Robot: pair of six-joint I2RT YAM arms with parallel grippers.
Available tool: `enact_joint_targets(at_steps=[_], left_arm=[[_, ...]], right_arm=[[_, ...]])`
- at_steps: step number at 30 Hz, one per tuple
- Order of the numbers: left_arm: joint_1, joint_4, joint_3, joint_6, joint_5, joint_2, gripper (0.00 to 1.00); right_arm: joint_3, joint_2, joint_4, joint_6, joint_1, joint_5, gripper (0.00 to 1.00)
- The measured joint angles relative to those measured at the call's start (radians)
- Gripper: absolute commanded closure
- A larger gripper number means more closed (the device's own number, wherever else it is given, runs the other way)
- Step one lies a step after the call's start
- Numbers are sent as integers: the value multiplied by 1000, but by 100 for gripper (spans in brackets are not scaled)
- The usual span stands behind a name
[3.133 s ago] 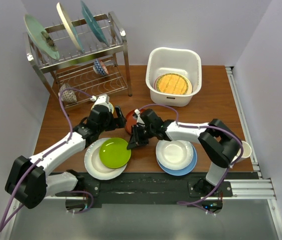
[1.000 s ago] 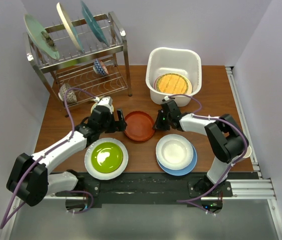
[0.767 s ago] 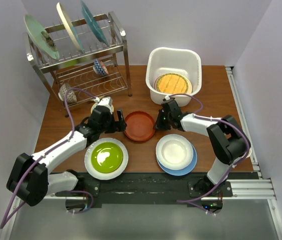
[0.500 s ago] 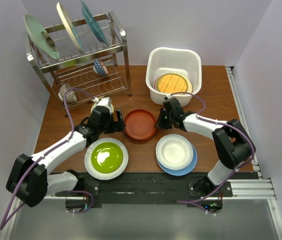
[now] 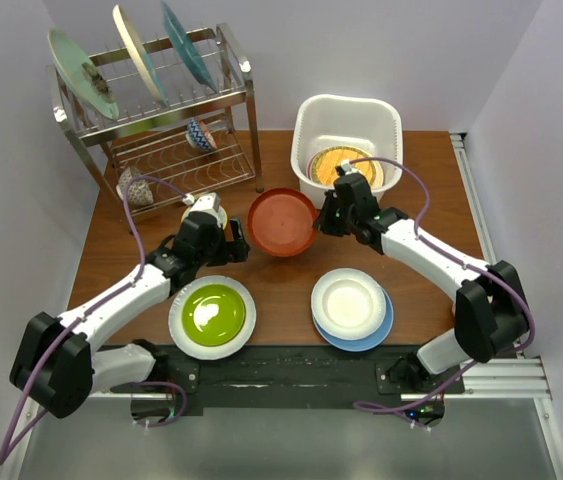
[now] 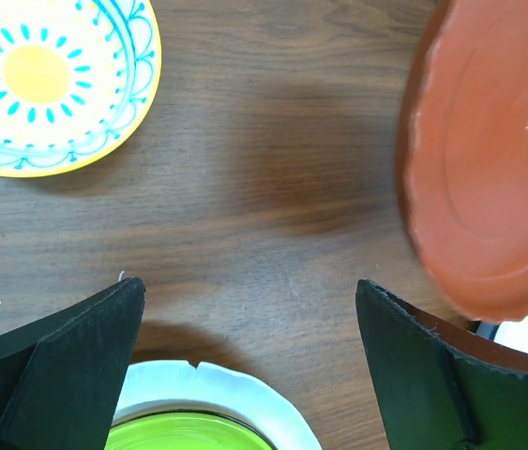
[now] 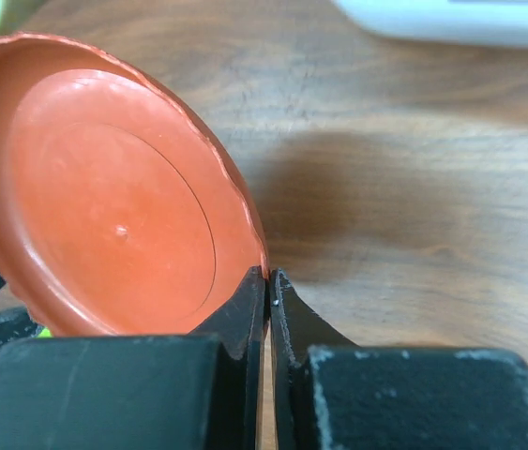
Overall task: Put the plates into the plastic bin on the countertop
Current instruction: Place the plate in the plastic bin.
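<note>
My right gripper is shut on the rim of the brown plate and holds it tilted above the table, just left of the plastic bin. A yellow woven-look plate lies in the bin, partly hidden by the right arm. My left gripper stands open over bare wood with nothing between its fingers, just behind the lime green plate, which rests on a white plate. Another white plate sits on a blue plate.
A two-tier steel wire rack stands at the back left with three plates upright on top and bowls on its lower tier. A yellow-and-blue patterned bowl sits on the wood left of the left gripper. Walls close in both sides.
The right gripper has lifted the brown plate off the table and carried it back toward the bin, tilting it up. The left arm has barely moved.
</note>
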Motion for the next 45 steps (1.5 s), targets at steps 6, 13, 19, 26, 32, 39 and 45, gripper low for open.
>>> enact_joint_targets(at_steps=[6,13,19,26,32,39,45], left_arm=[[0,0,0,0,0,-7,0],[0,3,-12,0,1,-6,0],[0,3,-16,0,3,-6,0],[0,5,-21,0,7,-3,0],[0,5,-24,0,10,0,0],[0,5,-25,0,10,5,0],[0,5,-25,0,10,6,0]], right_arm=[[95,0,-72,-47,-5,71,100],[203,3,-110,-89,-80,85,100],[280,51,-115,-103,-185,59,100],[324,136,-124,-103,-293,-6,100],[375,170,-123,-101,-367,-63,100],[435,220,-116,-98,-416,-86,100],[502,309,-119,-99,-440,-85,100]])
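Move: The right hand still pinches the right rim of the rust-red plate in the air. The middle of the plastic bin lies some 22 cm ahead of the hand, 8 cm to its right and about 6 cm lower. The woven plate inside is about 20 cm ahead, 8 cm right and 9 cm below; the white plate is 16 cm back, 9 cm right and 12 cm down. From the left hand, the bin is roughly 25 cm ahead, 30 cm right and slightly lower. Keep the right fingers shut on the red plate's rim and lift while swinging forward and to the right, about 16 cm out and 15 cm across, to carry the plate over the bin. Rise nearly 8 cm by midway, then ease down to finish some 5 cm above the starting height, turning the hand clockwise just under 20 degrees. ##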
